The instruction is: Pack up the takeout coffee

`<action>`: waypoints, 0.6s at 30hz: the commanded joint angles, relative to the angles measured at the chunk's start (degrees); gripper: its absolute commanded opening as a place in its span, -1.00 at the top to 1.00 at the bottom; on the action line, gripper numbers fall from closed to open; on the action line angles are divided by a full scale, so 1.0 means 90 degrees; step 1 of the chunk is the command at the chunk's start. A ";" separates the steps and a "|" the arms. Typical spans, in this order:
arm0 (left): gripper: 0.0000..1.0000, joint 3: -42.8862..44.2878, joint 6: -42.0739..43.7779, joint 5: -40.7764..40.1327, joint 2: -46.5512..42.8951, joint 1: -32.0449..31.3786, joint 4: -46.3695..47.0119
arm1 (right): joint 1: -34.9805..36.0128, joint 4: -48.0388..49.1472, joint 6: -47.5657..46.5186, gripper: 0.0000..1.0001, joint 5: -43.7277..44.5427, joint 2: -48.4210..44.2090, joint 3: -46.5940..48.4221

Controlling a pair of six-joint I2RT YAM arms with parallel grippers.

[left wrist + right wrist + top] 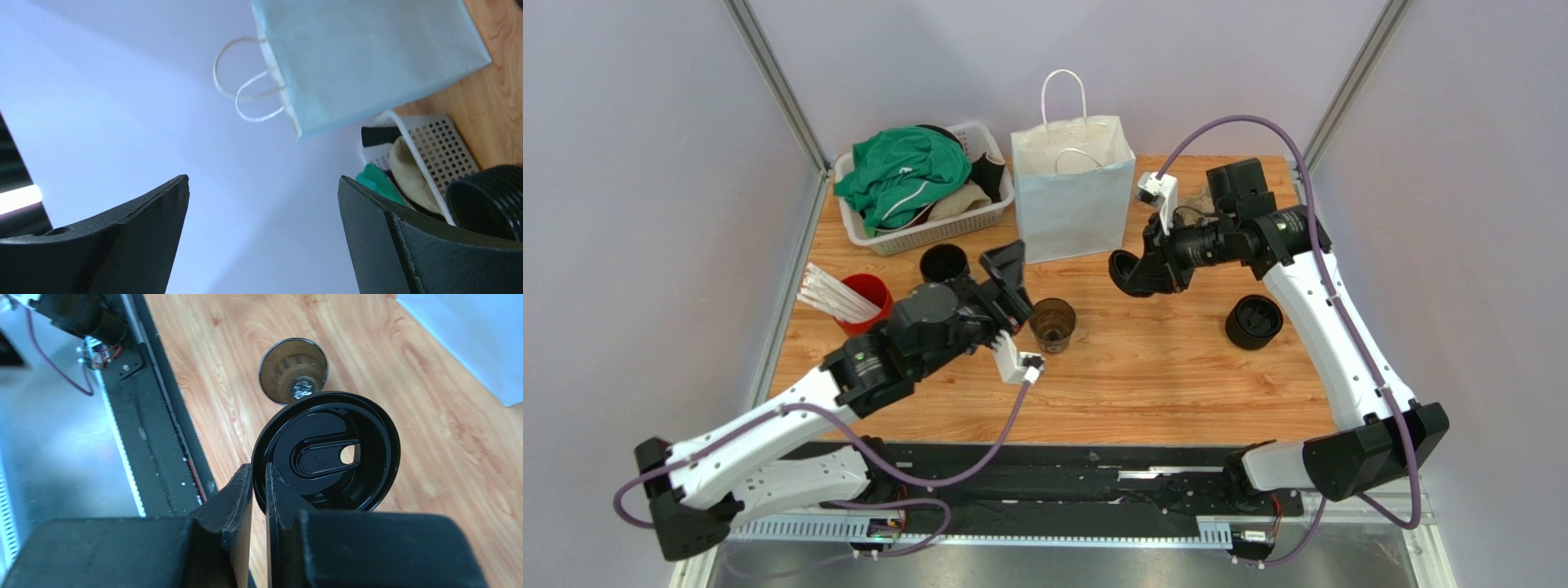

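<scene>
The takeout coffee cup (1053, 325) stands lidless near the table's middle, dark outside and brown inside; in the right wrist view the cup (293, 369) lies above the lid. Its black round lid (325, 456) hangs in the air, pinched at the rim by my right gripper (259, 471). From above, the right gripper (1135, 277) and the lid (1119, 271) hover right of the cup, in front of the bag. My left gripper (1016, 288) is open and empty just left of the cup. In the left wrist view the left gripper (263, 179) points at the back wall.
A pale blue paper bag (1073, 184) stands upright at the back centre. A white basket (989, 218) of clothes sits left of it, with a black ribbed cup (944, 263) in front. A red cup (870, 294) with white straws is far left. A squat black round piece (1254, 321) lies right.
</scene>
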 commanded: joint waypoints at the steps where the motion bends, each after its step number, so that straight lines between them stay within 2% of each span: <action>1: -0.98 0.0085 0.0840 0.0034 0.0978 -0.0491 0.0936 | 0.0148 -0.0134 0.0060 0.75 -0.0592 -0.0099 0.0297; 5: -0.98 0.0290 0.0811 0.0268 0.1710 -0.0706 0.1278 | 0.0372 0.0090 0.0167 0.75 -0.0427 -0.0275 0.0131; 11: -0.98 0.1520 0.0040 0.0268 0.2745 -0.1029 0.1024 | 0.0481 0.0549 0.0304 0.75 -0.0105 -0.0461 -0.0278; 14: -0.98 0.1969 -0.0155 0.0278 0.3039 -0.1146 0.1024 | 0.0481 0.0774 0.0294 0.76 -0.0035 -0.0587 -0.0630; 18: -0.98 0.2048 -0.0380 0.0337 0.3187 -0.1282 0.0664 | 0.0481 0.0959 0.0246 0.77 -0.0074 -0.0763 -0.0884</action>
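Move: Ahead of the right fingertips sits the black lid they still pinch by its rim, its middle about 3 cm forward, 2 cm left and 1 cm lower. From the empty, wide-open left hand this lid lies some 18 cm to the right, about level fore and aft, and 6 cm lower. The clear cup stands roughly 7 cm right of the left hand and 20 cm below; the paper bag about 20 cm ahead, 12 cm right and 12 cm below. Sweeping some 15 cm to the right, the left hand dips about 7 cm on the way and climbs back to nearly its starting height, closing in on the lid with fingers wide open and turning about 10 degrees clockwise. The right hand keeps its pinch on the lid and draws it some 3 cm back and to the left. ##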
